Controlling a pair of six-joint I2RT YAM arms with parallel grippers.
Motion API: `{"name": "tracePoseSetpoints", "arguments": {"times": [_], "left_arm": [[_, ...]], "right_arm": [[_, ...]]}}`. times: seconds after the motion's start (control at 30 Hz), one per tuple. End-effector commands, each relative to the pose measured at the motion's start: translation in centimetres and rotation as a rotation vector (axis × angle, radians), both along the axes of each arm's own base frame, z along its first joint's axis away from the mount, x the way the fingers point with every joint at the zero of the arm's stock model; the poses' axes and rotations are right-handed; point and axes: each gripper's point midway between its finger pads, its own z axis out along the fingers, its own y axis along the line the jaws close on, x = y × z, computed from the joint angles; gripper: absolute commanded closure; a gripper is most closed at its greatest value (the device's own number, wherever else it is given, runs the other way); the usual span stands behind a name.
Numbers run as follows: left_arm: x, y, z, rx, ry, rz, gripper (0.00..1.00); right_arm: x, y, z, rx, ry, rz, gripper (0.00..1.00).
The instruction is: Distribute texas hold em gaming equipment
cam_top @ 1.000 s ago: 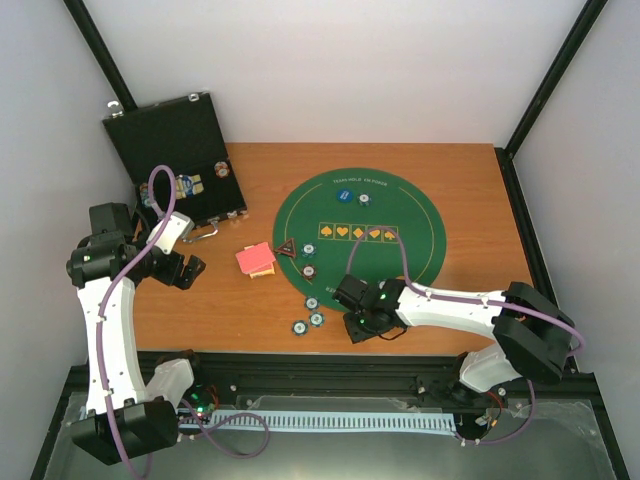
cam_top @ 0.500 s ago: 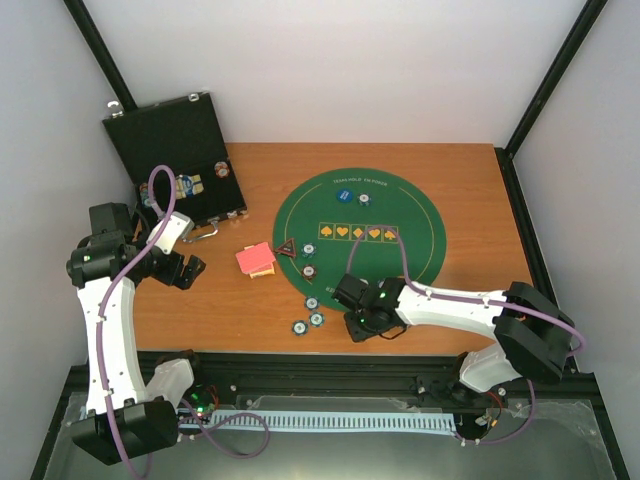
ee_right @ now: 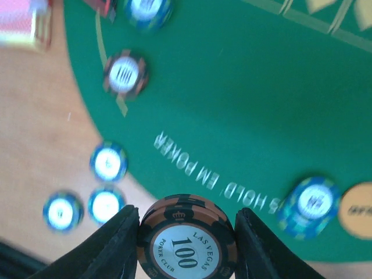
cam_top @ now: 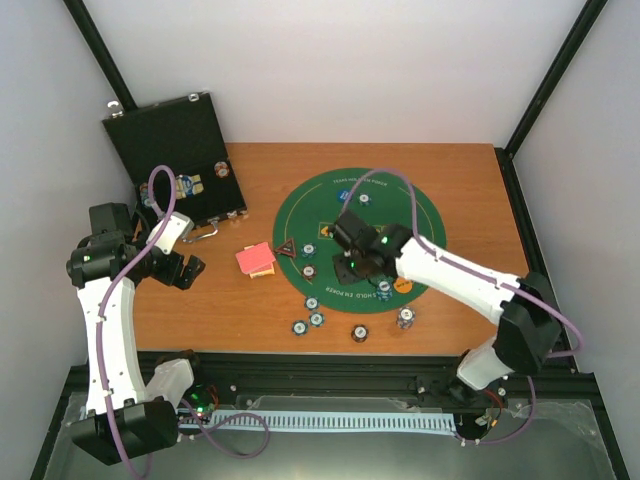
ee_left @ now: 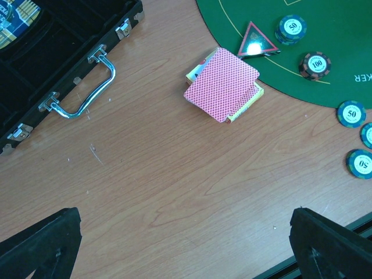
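Observation:
My right gripper (ee_right: 187,235) is shut on a small stack of black-and-orange 100 chips (ee_right: 187,244) and hangs over the near-left part of the green mat (cam_top: 420,215). Under it lie a blue chip (ee_right: 308,203), an orange button (ee_right: 357,210) and another 100 chip (ee_right: 125,74). Three blue chips (cam_top: 312,303) lie on the wood just off the mat. The red-backed cards (ee_left: 222,85) and the black triangle marker (ee_left: 256,42) lie at the mat's left rim. My left gripper (ee_left: 186,250) stands open above bare wood, left of the cards.
The open black case (cam_top: 175,160) stands at the back left, its handle (ee_left: 81,96) toward my left gripper. A brown chip (cam_top: 359,333) and a chip stack (cam_top: 405,318) sit near the table's front edge. A blue button (cam_top: 343,195) lies at the mat's far side.
My right gripper has closed on the 100 chips at the mat's front rim and carried them up and away over the mat. The left arm has not moved.

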Motion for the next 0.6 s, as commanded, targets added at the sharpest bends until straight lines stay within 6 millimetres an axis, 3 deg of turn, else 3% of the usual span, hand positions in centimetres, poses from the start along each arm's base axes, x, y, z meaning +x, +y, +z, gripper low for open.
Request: {"name": "tracePoseSetpoints", "arguments": {"times": [0.0,0.17,0.27,0.43,0.57], "left_arm": [[0.3,0.3,0.7,0.024,-0.029,-0.003,0.00],[0.3,0.5,0.5,0.034,-0.018,-0.002,0.00],[0.2,0.6,0.3,0.041,-0.017,-0.004,0.00],[0.3,0.5,0.2,0.036,-0.005,-0.011,0.00],[0.7,0.5,0.0,0.019,0.010,-0.011,0.00]], "right_arm": [[6.0,-1.7,1.1,-0.036,-0.037,-0.049,0.82],[14.2,-3.7,1.7,-0.011,-0.062,-0.175,0.82],[18.3,-5.2,0.4,-0.003,-0.036,-0.240,0.82],[23.6,-8.0,-1.4,-0.027,-0.026,-0.318,0.82],[26.6,-9.8,-3.1,-0.030,-0.008,-0.359,0.82]]}}
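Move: The right hand, already holding brown 100 chips, is bound for the blue chip stack on the far side of the mat, roughly 31 cm ahead, 4 cm to the right and 12 cm below. The blue blind button lies about 6 cm left of that stack and 1 cm farther out. From this hand, the near blue stack is some 4 cm ahead and 9 cm right. The far blue stack lies about 33 cm ahead of the left hand and 39 cm to its right. Forward in one fast sweep over the mat and its card row, some 25 cm, the right arm carries the gripped 100 chips towards the far blue stack, drifting about 8 cm right. It rises slightly at first, then starts to sink, while the hand turns some 20 degrees clockwise; the fingers keep their hold and are still short of the stack. ##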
